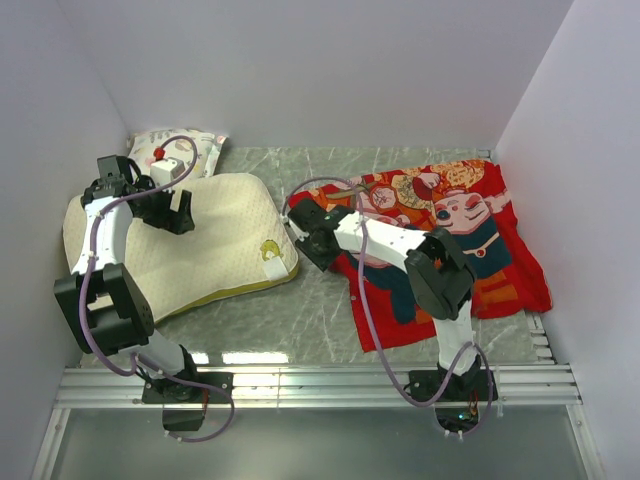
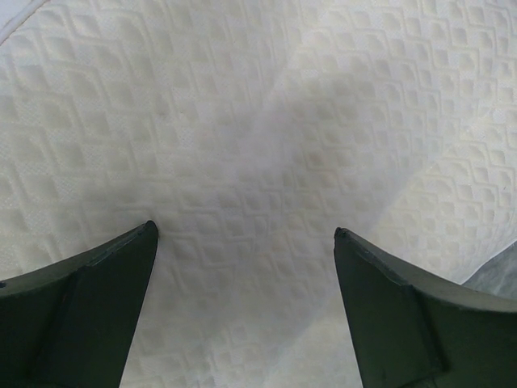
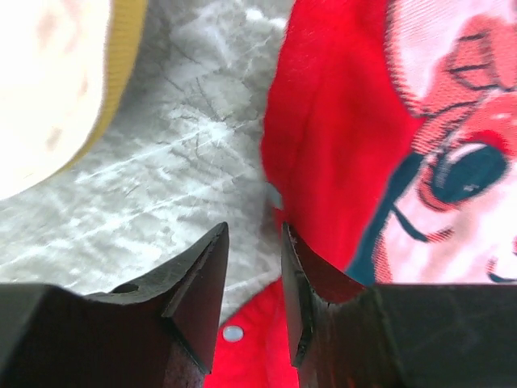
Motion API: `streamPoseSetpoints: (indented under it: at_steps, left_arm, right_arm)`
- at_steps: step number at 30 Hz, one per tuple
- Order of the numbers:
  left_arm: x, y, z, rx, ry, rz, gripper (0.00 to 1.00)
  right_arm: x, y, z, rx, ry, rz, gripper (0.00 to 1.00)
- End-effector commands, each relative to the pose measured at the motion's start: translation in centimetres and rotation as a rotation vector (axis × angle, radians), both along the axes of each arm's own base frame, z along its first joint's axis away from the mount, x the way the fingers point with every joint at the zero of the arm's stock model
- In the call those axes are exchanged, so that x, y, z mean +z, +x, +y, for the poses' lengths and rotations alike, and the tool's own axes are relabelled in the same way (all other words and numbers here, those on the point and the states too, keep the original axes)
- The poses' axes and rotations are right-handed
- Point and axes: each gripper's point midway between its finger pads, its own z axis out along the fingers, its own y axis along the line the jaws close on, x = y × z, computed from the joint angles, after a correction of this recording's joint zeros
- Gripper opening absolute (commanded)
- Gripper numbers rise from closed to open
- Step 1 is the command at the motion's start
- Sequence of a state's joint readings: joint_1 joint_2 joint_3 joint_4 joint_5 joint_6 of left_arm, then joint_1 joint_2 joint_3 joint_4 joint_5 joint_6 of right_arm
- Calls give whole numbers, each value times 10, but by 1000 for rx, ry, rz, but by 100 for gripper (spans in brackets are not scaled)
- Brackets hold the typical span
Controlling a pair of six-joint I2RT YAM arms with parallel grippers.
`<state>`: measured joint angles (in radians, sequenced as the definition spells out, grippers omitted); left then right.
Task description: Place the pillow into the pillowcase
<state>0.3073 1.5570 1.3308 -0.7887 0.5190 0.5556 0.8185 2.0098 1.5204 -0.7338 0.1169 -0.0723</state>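
Observation:
The cream quilted pillow (image 1: pixel 215 240) lies at the left of the table, its yellow edge band facing the middle. My left gripper (image 1: pixel 180 215) hovers just over its top; in the left wrist view the gripper (image 2: pixel 245 234) is wide open with only the quilted pillow surface (image 2: pixel 258 121) between its fingers. The red pillowcase (image 1: pixel 470 235) lies spread at the right. My right gripper (image 1: pixel 303 240) is at its left edge; in the right wrist view the gripper (image 3: pixel 254 234) is open only a narrow gap, over the pillowcase edge (image 3: pixel 323 137) and a white snap (image 3: pixel 233 332).
A white animal-print pillow (image 1: pixel 178 150) sits in the back left corner behind the cream pillow. White walls close in the left, back and right. A strip of grey marble table (image 1: pixel 320 300) lies between pillow and pillowcase. A metal rail (image 1: pixel 320 385) runs along the front.

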Motion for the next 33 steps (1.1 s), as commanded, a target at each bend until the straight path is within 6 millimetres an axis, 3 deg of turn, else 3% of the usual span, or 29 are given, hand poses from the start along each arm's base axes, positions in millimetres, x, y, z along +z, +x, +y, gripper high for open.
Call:
streamPoseSetpoints:
  at_steps: [1, 7, 14, 18, 21, 23, 24, 26, 27, 30, 33]
  left_arm:
    - [-2, 0, -4, -8, -37, 10, 96]
    - [-1, 3, -3, -2, -40, 12, 96]
    - [0, 3, -2, 3, -38, 12, 96]
    - [0, 1, -2, 2, -29, 12, 96]
    - [1, 0, -1, 5, -23, 10, 96]
    - [0, 1, -1, 5, -24, 12, 96]
    - [1, 2, -1, 4, -26, 12, 96]
    - [-1, 3, -2, 4, -34, 20, 96]
    - [0, 3, -3, 2, -40, 20, 96]
    - [-1, 3, -5, -7, -51, 31, 96]
    - [-5, 1, -5, -21, -53, 47, 96]
  right_arm:
    - [46, 15, 6, -1, 57, -97, 40]
    - [30, 17, -1, 6, 9, -91, 41]
    - [7, 13, 5, 24, 7, -35, 41]
    - [-17, 16, -4, 11, -16, 13, 43]
    - [-23, 19, -12, -8, -21, 29, 37]
    - [-18, 19, -12, -11, -4, 33, 26]
    - [-8, 19, -11, -8, 12, 28, 15]
    - [5, 14, -4, 6, 59, 40, 7]
    - [22, 12, -3, 11, 91, 35, 3]
    - [54, -1, 5, 36, 206, 86, 3]
    - [74, -10, -1, 24, 333, 195, 4]
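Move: The left edge of the pillowcase lies almost under the right hand, about 1 cm ahead, 1 cm to its right and some 3 cm below. The pillow's tagged corner is roughly 13 cm to the hand's left, straight across at about its height; the pillowcase's near corner lies some 22 cm back and 9 cm right, on the table. From the left hand, the pillowcase edge is about 34 cm right, 8 cm back and 15 cm lower. Up about 2 cm at first, half-open, the right hand then sinks some 4 cm onto the pillowcase's left edge, edging slightly right, and closes its fingertips to pinch the red hem. Still closed on the hem, it rises about 4 cm, easing a little back and tilting roughly 10 degrees. ##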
